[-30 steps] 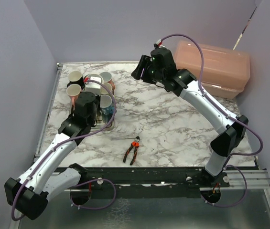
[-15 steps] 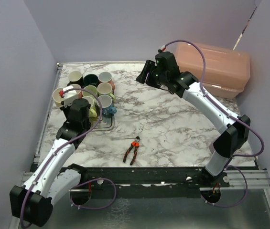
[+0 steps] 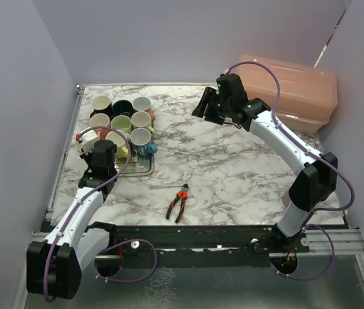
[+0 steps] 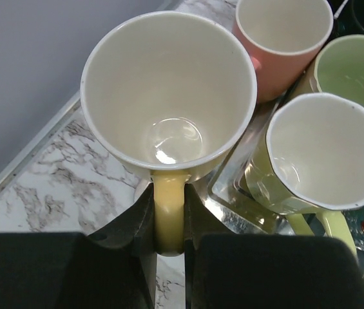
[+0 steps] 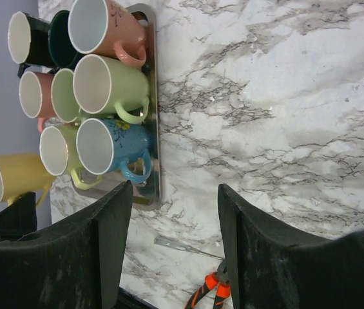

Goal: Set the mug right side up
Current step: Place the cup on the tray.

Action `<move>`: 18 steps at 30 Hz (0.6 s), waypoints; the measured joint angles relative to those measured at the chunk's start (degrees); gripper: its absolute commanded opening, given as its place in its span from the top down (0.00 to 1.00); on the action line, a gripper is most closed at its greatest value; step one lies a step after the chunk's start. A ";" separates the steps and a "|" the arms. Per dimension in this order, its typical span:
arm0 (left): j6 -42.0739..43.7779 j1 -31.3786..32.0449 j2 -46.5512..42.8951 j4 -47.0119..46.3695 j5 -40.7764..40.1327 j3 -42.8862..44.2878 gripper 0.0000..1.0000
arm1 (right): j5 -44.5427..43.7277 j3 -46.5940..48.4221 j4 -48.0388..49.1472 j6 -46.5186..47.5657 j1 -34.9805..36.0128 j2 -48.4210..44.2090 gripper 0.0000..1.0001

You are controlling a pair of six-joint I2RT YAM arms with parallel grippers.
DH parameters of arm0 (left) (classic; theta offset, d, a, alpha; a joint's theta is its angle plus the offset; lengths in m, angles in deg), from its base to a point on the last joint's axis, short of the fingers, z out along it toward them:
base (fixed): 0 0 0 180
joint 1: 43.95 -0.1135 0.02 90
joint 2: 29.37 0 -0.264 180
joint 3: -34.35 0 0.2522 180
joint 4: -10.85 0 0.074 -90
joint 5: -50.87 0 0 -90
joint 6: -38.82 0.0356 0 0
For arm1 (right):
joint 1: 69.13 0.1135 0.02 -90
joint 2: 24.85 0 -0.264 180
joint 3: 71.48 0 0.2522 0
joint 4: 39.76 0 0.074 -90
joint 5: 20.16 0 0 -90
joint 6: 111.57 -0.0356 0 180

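The mug (image 4: 169, 90) is pale yellow with a cream inside. It is held mouth up, like the mugs beside it, over the marble just left of the metal tray (image 4: 233, 187). My left gripper (image 4: 169, 222) is shut on its handle, which shows between the black fingers (image 4: 127, 225). From above, the mug (image 3: 82, 140) is near the table's left edge, with the left gripper (image 3: 95, 149) in front of it. Whether its base touches the table is hidden. My right gripper (image 3: 209, 106) hangs open and empty over the far middle of the table. Its wrist view has the mug (image 5: 11, 177) at the lower left.
Several upright mugs stand packed on the tray (image 3: 144, 168). Red-handled pliers (image 3: 178, 203) lie near the front edge, also visible between the right fingers (image 5: 210, 293). A pink lidded box (image 3: 291, 90) sits at the back right. The table's left rim runs close to the held mug.
My left arm has drawn back and carried the yellow mug leftward from over the tray to beside it. The right arm has swung to the right, away from the mugs.
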 measured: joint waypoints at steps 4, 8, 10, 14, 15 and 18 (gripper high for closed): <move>0.33 -0.09 0.87 -3.23 2.45 -2.82 1.00 | 0.50 -1.44 -0.04 -0.07 -0.87 -0.02 0.41; 1.31 -0.20 2.43 -6.38 3.72 -4.48 1.00 | 0.94 -2.40 -0.04 -0.39 -1.49 -0.02 0.41; 1.60 -0.20 3.10 -7.39 4.37 -4.92 1.00 | 1.25 -2.80 -0.02 -0.46 -1.79 -0.04 0.41; 1.92 -0.20 4.17 -9.35 6.08 -5.79 1.00 | 1.64 -3.61 -0.11 -0.61 -2.14 -0.09 0.41; 1.99 -0.20 4.28 -9.70 6.49 -6.03 1.00 | 1.66 -3.74 -0.20 -0.66 -2.23 -0.09 0.41; 2.95 -0.22 4.94 -11.43 7.43 -6.91 1.00 | 1.70 -4.11 -0.26 -0.66 -2.64 -0.09 0.41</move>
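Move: The yellow mug is already held upright by its handle. Its open spot in the tray's near left corner lies some 6 cm ahead of the left hand, level sideways and 14 cm below. Mug middles are about 10 cm below the hand: yellow-green mug 8 cm ahead, 8 cm right; pink mug 16 cm ahead, 1 cm left; small green mug 16 cm ahead, 8 cm right. From the right hand, the spot is roughly 46 cm left, 5 cm back, 23 cm below. The yellow mug, still pinched by its handle, is lowered about 4.5 cm by the left hand towards the tray's near left corner, easing some 2 cm to the right beside the yellow-green mug and slowing as it sinks; the wrist turns roughly 5 degrees clockwise. The empty right hand sinks about 3 cm and drifts 2 cm right, fingers staying open. ##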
